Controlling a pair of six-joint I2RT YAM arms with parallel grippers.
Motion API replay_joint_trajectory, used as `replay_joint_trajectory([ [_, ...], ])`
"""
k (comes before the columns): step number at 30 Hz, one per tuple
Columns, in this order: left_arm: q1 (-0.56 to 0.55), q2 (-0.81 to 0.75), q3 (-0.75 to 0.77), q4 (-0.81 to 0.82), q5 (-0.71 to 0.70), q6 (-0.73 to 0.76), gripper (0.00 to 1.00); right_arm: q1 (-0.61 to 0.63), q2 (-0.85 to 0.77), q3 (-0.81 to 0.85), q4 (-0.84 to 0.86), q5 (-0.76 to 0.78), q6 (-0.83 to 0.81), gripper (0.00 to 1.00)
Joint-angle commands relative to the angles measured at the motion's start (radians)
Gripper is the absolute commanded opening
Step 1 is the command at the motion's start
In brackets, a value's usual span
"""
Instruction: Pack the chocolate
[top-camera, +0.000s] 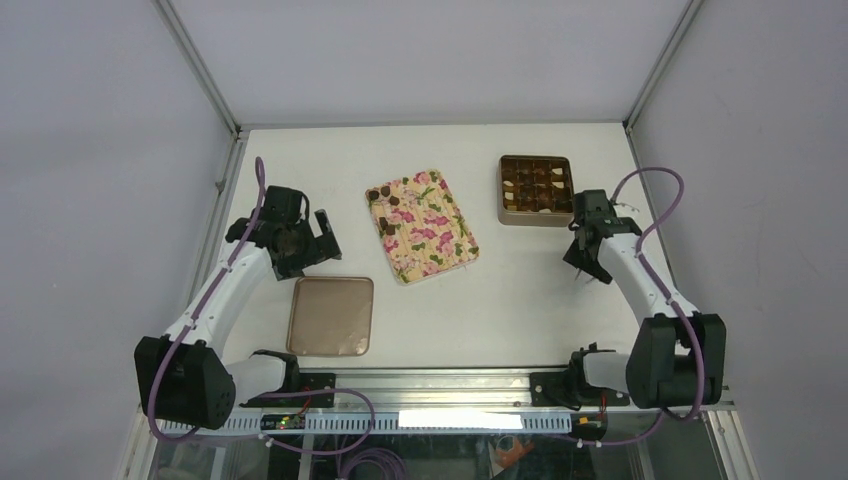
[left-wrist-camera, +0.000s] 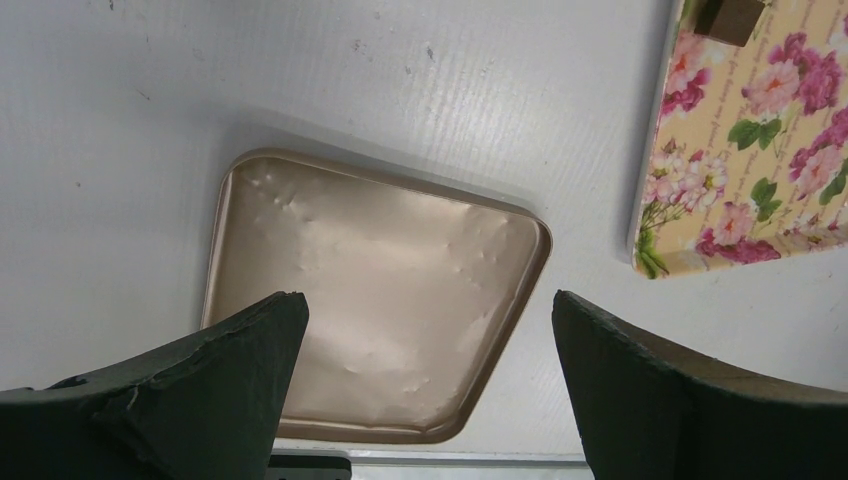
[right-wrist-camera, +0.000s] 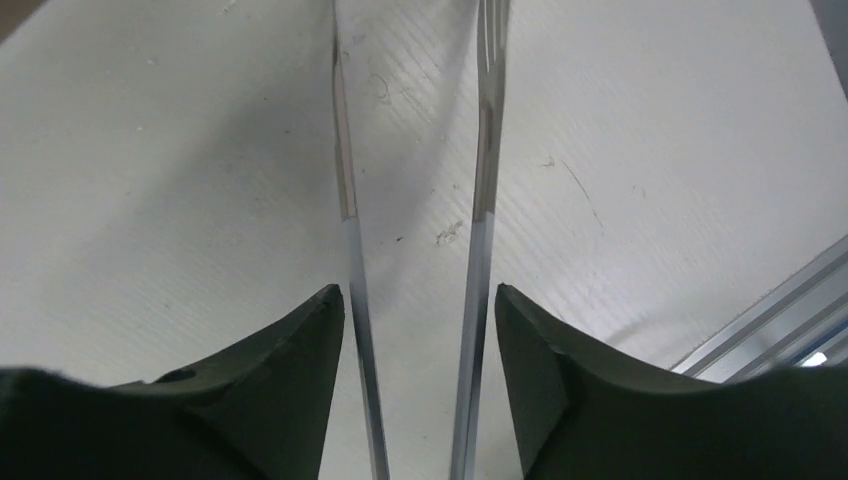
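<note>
A few dark-brown chocolate pieces (top-camera: 381, 193) lie on the far left part of a floral board (top-camera: 425, 225). One piece (left-wrist-camera: 730, 15) shows at the top right of the left wrist view. The brown grid box (top-camera: 536, 190) at the back right holds several more pieces. My left gripper (top-camera: 310, 250) is open and empty, above the far edge of the flat tan lid (top-camera: 331, 316), which also shows in the left wrist view (left-wrist-camera: 380, 290). My right gripper (top-camera: 590, 262) is partly open around metal tongs (right-wrist-camera: 486, 200), just in front of the box, over bare table.
The floral board's corner (left-wrist-camera: 740, 150) is at the right of the left wrist view. The aluminium rail (top-camera: 430, 385) runs along the table's near edge. Frame posts stand at the back corners.
</note>
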Motion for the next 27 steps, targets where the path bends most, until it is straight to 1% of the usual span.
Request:
replay_joint_trajectory([
  [1,0.009,-0.022,0.007,0.009,-0.009,-0.021,0.99,-0.018,0.04,-0.008,0.09,-0.011,0.067,0.7],
  [2,0.01,-0.026,0.013,0.006,-0.011,-0.02,0.99,-0.018,0.041,-0.006,0.091,-0.015,0.065,0.78],
  [3,0.011,-0.026,0.02,0.001,-0.014,-0.019,0.99,-0.02,0.033,-0.002,0.091,-0.019,0.062,0.84],
  [5,0.016,-0.026,0.038,-0.012,-0.009,-0.022,0.99,-0.019,0.005,0.019,0.082,-0.032,0.05,0.93],
  [6,0.018,-0.028,0.053,-0.02,-0.006,-0.023,0.99,-0.019,-0.027,0.031,0.082,-0.047,0.037,0.96],
  [8,0.021,-0.028,0.074,-0.035,-0.001,-0.024,0.99,-0.018,-0.075,0.063,0.089,-0.106,-0.01,0.99],
  [11,0.023,-0.028,0.095,-0.052,-0.01,-0.028,0.99,-0.012,-0.125,0.122,0.099,-0.261,-0.053,0.99],
  [13,0.027,-0.028,0.108,-0.061,-0.004,-0.036,0.99,0.044,-0.14,0.156,0.108,-0.36,-0.042,0.99],
  [15,0.036,-0.025,0.157,-0.094,0.046,-0.049,0.99,0.179,-0.137,0.185,0.118,-0.377,-0.007,0.99],
  [17,0.037,-0.031,0.243,-0.127,0.109,-0.055,0.99,0.356,-0.103,0.218,0.119,-0.333,0.046,0.99],
  [19,0.037,-0.054,0.337,-0.152,0.122,-0.055,0.99,0.538,-0.045,0.25,0.13,-0.281,0.112,0.99],
  [21,0.037,-0.063,0.444,-0.188,0.098,-0.048,0.99,0.696,0.058,0.288,0.145,-0.249,0.184,0.99],
  [23,0.037,-0.06,0.516,-0.229,0.048,-0.049,0.99,0.857,0.172,0.351,0.151,-0.222,0.226,0.99],
  [26,0.038,-0.058,0.568,-0.289,-0.018,-0.07,0.99,1.002,0.368,0.491,0.127,-0.199,0.261,0.98],
  [27,0.038,-0.057,0.576,-0.31,-0.03,-0.078,0.99,1.04,0.431,0.542,0.116,-0.198,0.271,0.96],
])
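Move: The right hand, half open around the tongs, has the brown lid far to its left: some 56 cm left, about 8 cm back and 9 cm below. The floral tray stands nearer on that side, about 36 cm left and 14 cm farther out; the chocolate box is some 21 cm ahead and 9 cm left. From the left hand the lid lies about 8 cm back, level sideways, 11 cm down. The right hand dips slightly while its fingers open fully and let go of the tongs, then lifts about 10 cm and sweeps some 34 cm left towards the brown lid, along the floral tray's near edge, turning about 50 degrees counter-clockwise and finally sinking and drawing back. The left hand, empty and wide open, rises some 17 cm away from the lid, tipping its fingers forward. ##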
